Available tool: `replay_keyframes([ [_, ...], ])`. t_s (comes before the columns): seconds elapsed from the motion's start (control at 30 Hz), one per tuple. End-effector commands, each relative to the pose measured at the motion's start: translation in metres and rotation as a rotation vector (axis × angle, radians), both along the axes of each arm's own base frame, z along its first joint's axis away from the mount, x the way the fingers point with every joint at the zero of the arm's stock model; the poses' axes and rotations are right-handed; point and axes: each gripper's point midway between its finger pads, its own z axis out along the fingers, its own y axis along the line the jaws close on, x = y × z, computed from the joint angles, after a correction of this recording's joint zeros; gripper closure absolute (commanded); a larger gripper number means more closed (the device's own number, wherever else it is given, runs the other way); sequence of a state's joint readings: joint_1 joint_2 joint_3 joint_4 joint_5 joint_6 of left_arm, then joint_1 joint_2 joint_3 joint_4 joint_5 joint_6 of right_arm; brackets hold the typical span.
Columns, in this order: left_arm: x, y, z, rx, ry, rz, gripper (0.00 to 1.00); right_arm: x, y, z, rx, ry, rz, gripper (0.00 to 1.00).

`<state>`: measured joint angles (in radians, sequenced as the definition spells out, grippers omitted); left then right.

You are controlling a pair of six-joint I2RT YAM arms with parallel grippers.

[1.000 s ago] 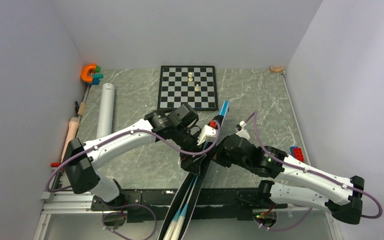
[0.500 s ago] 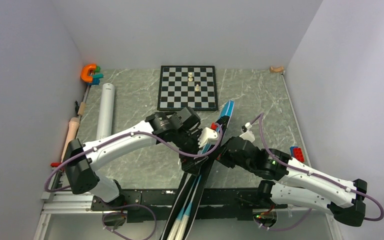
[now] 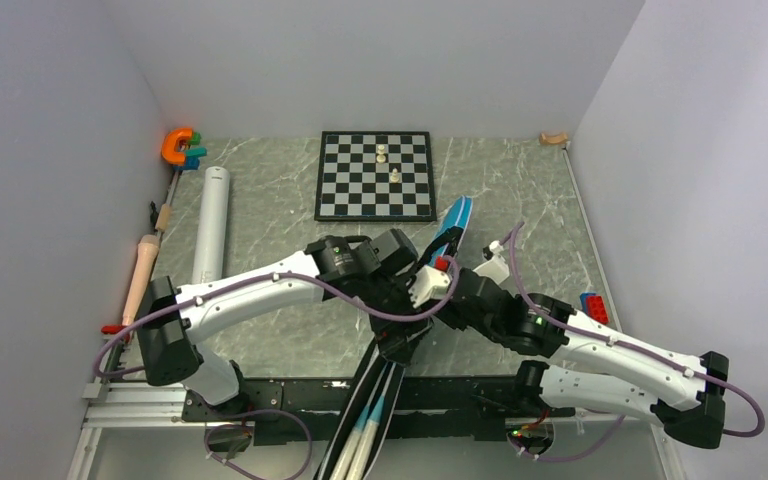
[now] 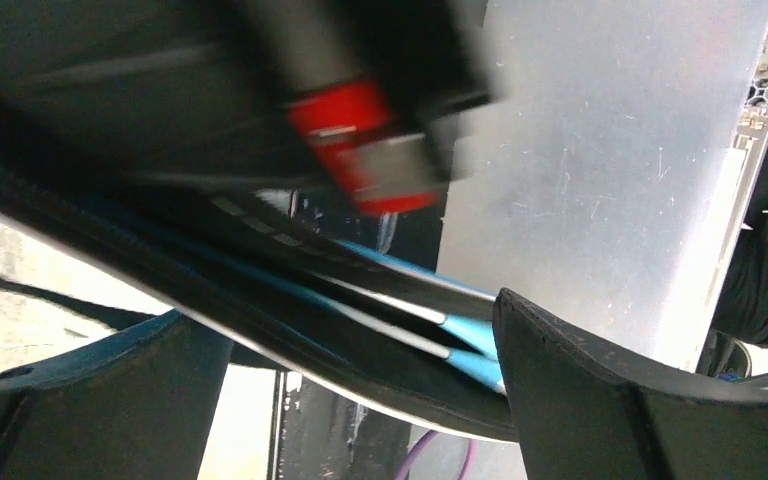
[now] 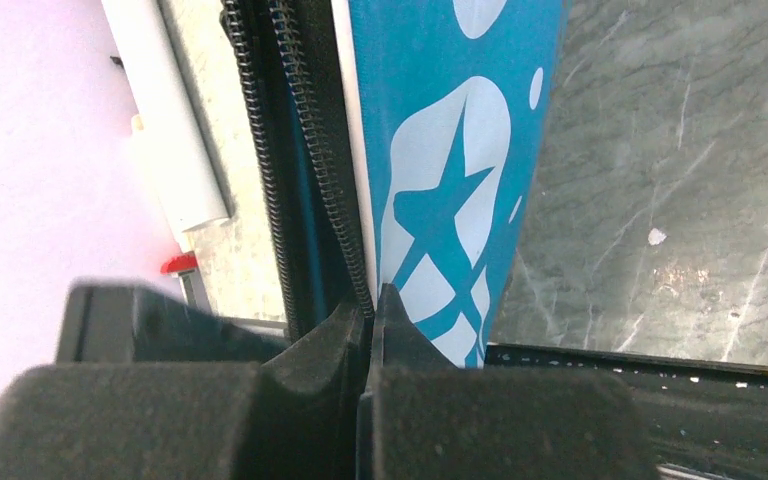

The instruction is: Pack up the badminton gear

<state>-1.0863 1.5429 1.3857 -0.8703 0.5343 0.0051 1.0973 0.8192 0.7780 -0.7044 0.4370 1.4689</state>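
The blue bag (image 3: 452, 222) stands on edge across the table's middle, its narrow black end running to the near edge. Both rackets lie inside it, and their white handles (image 3: 364, 442) stick out past the table front. My left gripper (image 3: 400, 345) is open and straddles the bag's narrow part (image 4: 260, 300) and the light-blue racket shafts (image 4: 465, 335). The fingers (image 4: 640, 400) stand on either side of them. My right gripper (image 5: 368, 305) is shut on the bag's zipper edge, beside the blue and white printed face (image 5: 440, 150). The white tube (image 3: 211, 222) lies at the left. No shuttlecocks are in view.
A chessboard (image 3: 376, 176) with three pieces lies at the back centre. A rolling pin (image 3: 141, 272) and an orange clamp (image 3: 178, 146) sit along the left wall. A red and blue brick (image 3: 592, 305) is at the right, and a small tan object (image 3: 554, 139) in the back right corner.
My left arm has shifted right and toward the near edge along the bag, still open. The bag's far tip has turned, showing more blue face. The right gripper stays shut on the bag.
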Motion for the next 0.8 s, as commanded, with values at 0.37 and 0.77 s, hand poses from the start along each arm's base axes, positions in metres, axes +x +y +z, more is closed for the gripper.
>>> replay_keyframes([
  [0.37,0.035,-0.005,0.002,0.051,-0.316,0.204,0.04,0.031,0.011,0.051,0.188,-0.12,-0.14,1.0],
  [0.77,0.053,0.001,0.005,0.063,-0.418,0.239,0.66,0.031,-0.011,0.05,0.292,-0.094,-0.265,1.0],
])
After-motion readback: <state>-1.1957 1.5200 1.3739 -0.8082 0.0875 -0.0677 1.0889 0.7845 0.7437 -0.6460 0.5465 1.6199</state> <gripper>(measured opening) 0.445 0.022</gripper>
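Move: The racket bag's open zipper edge, the left gripper's aim, runs just ahead of its wide-open fingers, about 3 cm forward and 2 cm below. The right gripper already pinches the bag some 7 cm ahead and 9 cm to the right of the left hand; from the right hand the aim lies about 5 cm back and 8 cm left. The racket handles stick out roughly 24 cm back and 7 cm left of the left hand, and the chessboard lies some 37 cm ahead of it, 3 cm left. Draw the left gripper back a touch, then swing it forward along the bag's zipper edge, about 5 cm from its rearmost point, sinking 1 cm while the down-pointing fingers tilt forward some 20 degrees. Late on, close them to under half open around the edge. Keep the right pinch shut on the bag, easing it about 2 cm forward and slightly up while turning clockwise. ##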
